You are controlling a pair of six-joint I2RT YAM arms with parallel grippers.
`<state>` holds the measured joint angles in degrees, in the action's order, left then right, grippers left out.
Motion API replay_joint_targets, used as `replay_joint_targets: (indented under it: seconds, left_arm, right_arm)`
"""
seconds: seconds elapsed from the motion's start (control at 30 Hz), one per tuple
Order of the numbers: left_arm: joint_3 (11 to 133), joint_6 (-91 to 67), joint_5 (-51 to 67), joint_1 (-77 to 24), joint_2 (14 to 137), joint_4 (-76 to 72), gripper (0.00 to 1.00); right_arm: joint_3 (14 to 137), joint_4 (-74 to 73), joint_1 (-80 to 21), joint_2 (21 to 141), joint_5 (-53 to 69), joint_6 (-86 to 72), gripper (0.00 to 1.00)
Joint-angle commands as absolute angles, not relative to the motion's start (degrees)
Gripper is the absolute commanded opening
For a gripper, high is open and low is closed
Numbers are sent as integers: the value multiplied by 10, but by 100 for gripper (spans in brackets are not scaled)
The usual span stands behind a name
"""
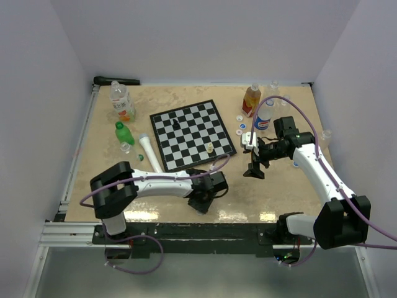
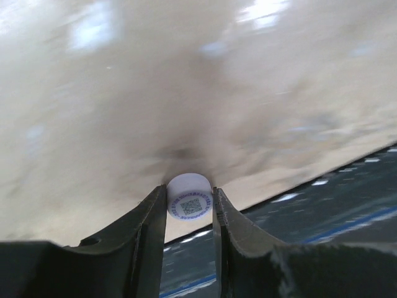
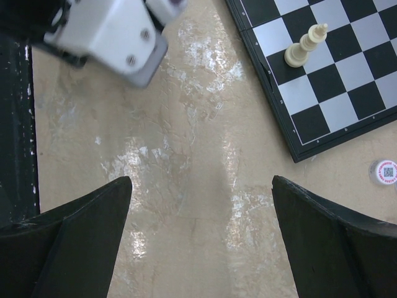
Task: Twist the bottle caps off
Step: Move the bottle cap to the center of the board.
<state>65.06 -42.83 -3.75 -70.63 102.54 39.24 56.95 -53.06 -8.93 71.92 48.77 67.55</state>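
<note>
A white bottle cap (image 2: 188, 184) with a printed code on its face sits pinched between the fingertips of my left gripper (image 2: 190, 195), low over the table's near edge; both black fingers touch its sides. From above, that gripper (image 1: 202, 202) is at the front edge, and the cap itself is hidden there. My right gripper (image 3: 201, 181) hangs wide open over bare table, holding nothing; from above, the right gripper (image 1: 254, 172) is right of the chessboard. Several bottles stand toward the back and sides: clear ones, a green one (image 1: 124, 133), an orange one (image 1: 250, 99) and a blue-labelled one (image 1: 263, 115).
A chessboard (image 1: 192, 133) lies mid-table with a pale chess piece (image 3: 304, 46) near its corner. A long white tube (image 1: 151, 154) lies left of it. Loose caps (image 1: 240, 131) rest right of the board, and one loose cap (image 3: 386, 171) shows by the board's corner.
</note>
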Motion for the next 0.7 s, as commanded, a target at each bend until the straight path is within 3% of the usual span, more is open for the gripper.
replay_joint_targets:
  seconds: [0.0, 0.27, 0.67]
  left_arm:
    - [571, -412, -88, -644, 940, 445, 25]
    - [476, -360, -156, -495, 817, 477, 25]
    - [545, -349, -243, -426, 873, 521, 33]
  right_arm:
    - [573, -538, -86, 709, 499, 685, 98]
    - [573, -537, -86, 710, 500, 685, 98]
    - [574, -544, -84, 709, 503, 693, 98]
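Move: The white cap is already pinched in the left hand, down about table height by the near edge. The green cap, on the side it heads for, lies some 25 cm ahead and 27 cm left; the white tube's middle is about 5 cm right of that green cap and level with it. The chessboard's centre is roughly 35 cm ahead and 6 cm left of the left hand. From the idle right hand the green cap is about 42 cm left, 8 cm ahead and 13 cm lower. Keeping its pinch on the white cap, the left hand sweeps left about 19 cm and forward about 9 cm, towards the tube's near end and the green cap beyond. It stays low at first, then climbs some 2 cm; the sideways run is quick and eases off late, while the wrist turns roughly 20 degrees counter-clockwise and the fingertips swing out to the left. ##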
